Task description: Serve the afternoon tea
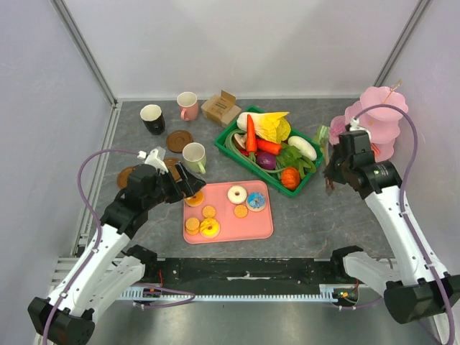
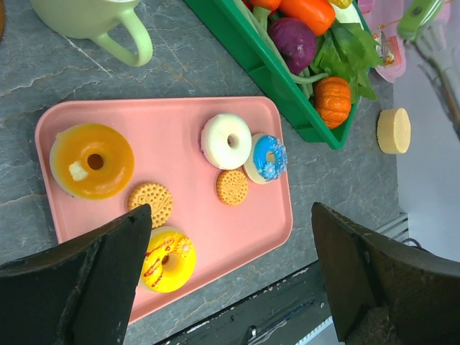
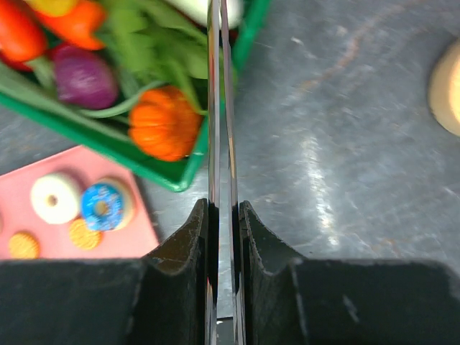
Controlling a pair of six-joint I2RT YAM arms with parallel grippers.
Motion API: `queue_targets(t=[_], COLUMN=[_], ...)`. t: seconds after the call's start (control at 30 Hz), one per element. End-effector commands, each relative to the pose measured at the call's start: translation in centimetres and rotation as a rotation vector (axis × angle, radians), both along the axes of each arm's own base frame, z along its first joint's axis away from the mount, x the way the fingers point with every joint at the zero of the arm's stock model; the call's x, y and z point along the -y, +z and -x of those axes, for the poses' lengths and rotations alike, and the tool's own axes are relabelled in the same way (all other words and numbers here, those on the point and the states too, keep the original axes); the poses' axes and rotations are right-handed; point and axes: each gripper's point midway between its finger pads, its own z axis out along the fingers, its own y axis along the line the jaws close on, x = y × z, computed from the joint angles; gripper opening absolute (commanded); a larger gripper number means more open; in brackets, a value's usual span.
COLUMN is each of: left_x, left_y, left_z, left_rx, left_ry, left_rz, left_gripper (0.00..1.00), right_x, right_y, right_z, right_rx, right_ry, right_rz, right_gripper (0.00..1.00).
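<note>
A pink tray (image 1: 262, 228) holds an orange donut (image 2: 92, 159), a white donut (image 2: 226, 141), a blue donut (image 2: 268, 157), a yellow donut (image 2: 167, 259) and round biscuits (image 2: 152, 203). My left gripper (image 1: 188, 185) hovers open over the tray's left part, its jaws (image 2: 230, 215) wide with nothing between them. A pale-green mug (image 1: 194, 157) stands just behind it; the black mug (image 1: 152, 118) and pink mug (image 1: 187, 106) stand farther back by brown coasters (image 1: 180, 140). My right gripper (image 1: 332, 176) is shut on a thin shiny metal tool (image 3: 221, 108), right of the basket.
A green basket (image 1: 251, 167) of toy vegetables sits behind the tray, with a cardboard box (image 1: 221, 108) behind it. A pink tiered stand (image 1: 377, 122) stands at the far right. A pale round piece (image 2: 394, 130) lies on the grey table beside the basket.
</note>
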Motion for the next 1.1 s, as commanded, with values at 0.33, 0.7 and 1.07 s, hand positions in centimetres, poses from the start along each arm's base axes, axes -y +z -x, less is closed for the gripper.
queue_targets(t=[0.33,0.7,1.07], left_x=[2.4,3.2,3.6], left_y=[1.8,2.4,2.0], left_z=[-0.3,0.1,0.2], left_rx=[0.066,0.084,0.077], left_ry=[-0.09,-0.14,-0.157], left_rz=[0.129,0.164,0.183], left_gripper=[0.98,0.98,0.98], right_x=[11.1,15.0,17.5], right_y=[-4.4,-4.7,-3.2], right_z=[1.6,0.6,-1.2], right_rx=[-0.127,-0.135,-0.098], right_ry=[-0.239,-0.39,-0.471], right_rz=[0.051,0.044,0.032], right_gripper=[0.04,0.04,0.05])
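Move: The right hand holds the tongs with the green striped cake pinched at their far tips; the cake stand's lower tier lies about 20 cm to its right, 17 cm ahead and 18 cm lower. On that tier the red-striped cake sits some 21 cm right and 16 ahead, the dark-striped one 16 right and 15 ahead. The yellow cylinder stands roughly 28 cm right, level with the hand. From the empty left hand the tier is about 61 cm right and 17 ahead. Sweep the right gripper about 16 cm to the right and some 6 cm down, keeping the tongs shut on the green striped cake, to bring their tips from beside the basket to the front of the cake stand's lower tier. Swing the wrist some 25 degrees clockwise and tip the fingers further down, fast at first, then easing. Let the open left gripper drift a little right, turning slightly clockwise. ##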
